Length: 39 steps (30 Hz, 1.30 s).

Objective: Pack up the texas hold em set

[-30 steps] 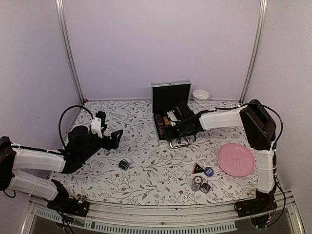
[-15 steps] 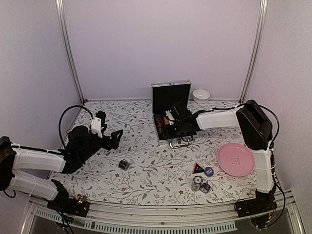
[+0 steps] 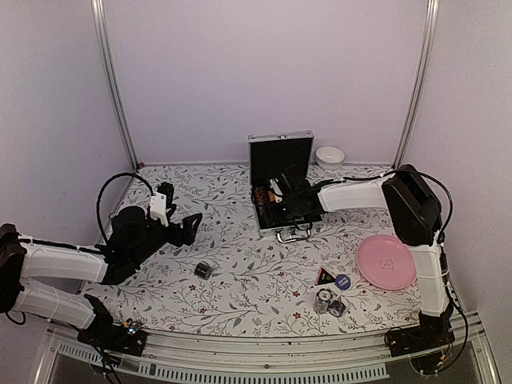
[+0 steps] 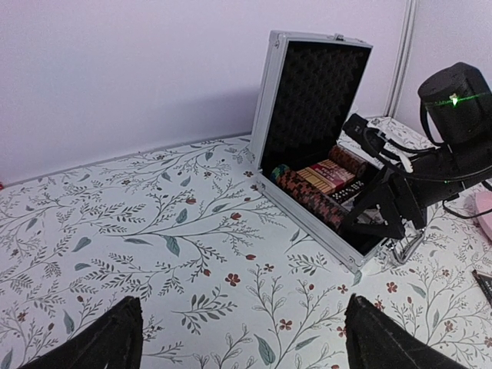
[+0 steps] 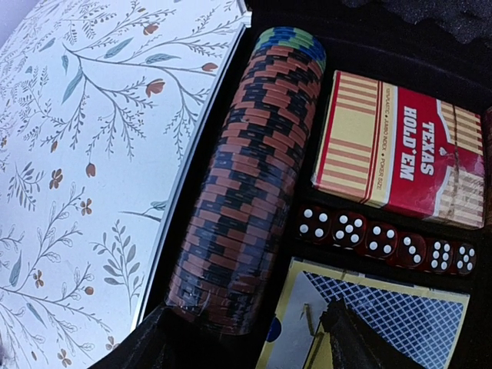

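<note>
The silver case (image 3: 280, 160) stands open at the back centre, lid upright. My right gripper (image 3: 282, 210) reaches down into its tray. In the right wrist view the gripper (image 5: 246, 330) is open. Its fingers straddle the near end of a long row of brown-and-black chips (image 5: 254, 177), with a gap to the right finger (image 5: 361, 338), which is over a blue-checked deck (image 5: 392, 307). A red Texas Hold'em deck (image 5: 392, 154) and a row of dice (image 5: 384, 238) lie beside the chips. My left gripper (image 3: 180, 206) hovers open and empty at the left.
A loose dark chip stack (image 3: 204, 270) lies in front of the left gripper. Near the front right are two chip stacks (image 3: 328, 304), a black triangle (image 3: 325, 277) and a blue disc (image 3: 343, 281). A pink plate (image 3: 386, 262) is at the right and a white bowl (image 3: 330, 155) sits behind the case.
My right gripper has moved slightly within the case tray. The left arm has not moved.
</note>
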{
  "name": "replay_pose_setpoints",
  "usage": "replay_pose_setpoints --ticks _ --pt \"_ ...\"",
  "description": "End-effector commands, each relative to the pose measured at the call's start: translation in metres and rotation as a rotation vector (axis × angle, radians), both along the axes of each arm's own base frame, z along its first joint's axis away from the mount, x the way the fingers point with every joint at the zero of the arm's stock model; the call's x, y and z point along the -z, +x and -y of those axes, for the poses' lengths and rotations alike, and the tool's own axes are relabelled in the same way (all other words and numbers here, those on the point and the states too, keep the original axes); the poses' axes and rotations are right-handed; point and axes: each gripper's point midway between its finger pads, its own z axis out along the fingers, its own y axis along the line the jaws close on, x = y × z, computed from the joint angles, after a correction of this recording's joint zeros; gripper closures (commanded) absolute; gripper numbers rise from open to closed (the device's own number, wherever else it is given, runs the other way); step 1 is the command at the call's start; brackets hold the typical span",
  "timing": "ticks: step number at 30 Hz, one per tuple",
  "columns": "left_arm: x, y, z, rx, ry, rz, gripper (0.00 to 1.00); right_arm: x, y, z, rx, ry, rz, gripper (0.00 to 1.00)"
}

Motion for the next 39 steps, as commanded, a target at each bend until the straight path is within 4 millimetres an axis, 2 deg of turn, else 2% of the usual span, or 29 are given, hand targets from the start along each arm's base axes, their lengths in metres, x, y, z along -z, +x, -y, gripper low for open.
replay_pose_setpoints --ticks 1,6,9,12,15,18,20,23,26,29,31,34,39 --pt "-0.013 0.003 0.001 0.004 -0.014 0.039 0.09 0.01 0.015 0.006 0.06 0.0 0.011 0.33" --pt "-0.013 0.003 0.001 0.004 -0.013 0.04 0.09 0.012 0.017 0.008 0.066 0.005 0.008 0.33" --pt "-0.013 0.003 0.001 0.003 -0.013 0.038 0.09 0.006 0.015 0.004 0.042 0.02 0.01 0.32" --pt "-0.011 0.004 0.001 0.001 -0.011 0.033 0.08 -0.016 0.006 -0.007 -0.04 0.078 0.036 0.26" --pt "-0.007 0.007 0.002 -0.007 -0.005 0.023 0.07 -0.043 -0.003 -0.005 -0.082 0.114 0.082 0.22" --pt "-0.003 0.011 0.01 0.022 0.008 0.01 0.03 -0.059 -0.013 0.009 -0.074 0.107 0.105 0.16" --pt "0.002 0.012 0.021 0.059 0.016 -0.014 0.03 -0.073 -0.025 0.019 -0.076 0.131 0.118 0.1" --pt "0.008 0.009 0.036 0.095 0.046 -0.055 0.03 -0.093 -0.043 0.035 -0.077 0.154 0.142 0.07" --pt "0.014 0.001 0.05 0.124 0.064 -0.145 0.03 -0.101 -0.059 0.059 -0.047 0.156 0.15 0.07" --pt "0.035 -0.018 0.067 0.192 0.048 -0.358 0.05 -0.113 -0.069 0.078 -0.011 0.178 0.173 0.07" --pt "0.049 -0.034 0.068 0.174 0.051 -0.477 0.05 -0.117 -0.073 0.09 0.01 0.2 0.177 0.06" --pt "0.061 -0.051 0.062 0.126 0.032 -0.605 0.05 -0.118 -0.074 0.096 0.023 0.232 0.184 0.06" --pt "0.085 -0.069 0.058 0.078 0.048 -0.752 0.05 -0.114 -0.07 0.093 0.028 0.247 0.176 0.07"
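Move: The loose chip stack I want with my left hand lies some 15 cm below it, about 4 cm back and 3 cm to its right; the open case is roughly 19 cm ahead and 23 cm right. From my right hand, the standing chip stack is around 26 cm back and 13 cm right, 3 cm lower, with the blue button about 20 cm back and 17 cm right. The case's chip row is centred 6 cm ahead and 2 cm left. My right hand noses barely forward against the near end of the chip row, then opens wider, comes free and lifts about 11 cm out of the case while swinging right and back towards the standing chips. Halfway through, my left hand, staying wide open, sweeps some 7 cm right, then drops and draws back, tipping its fingers down about 30 degrees over the loose stack. ##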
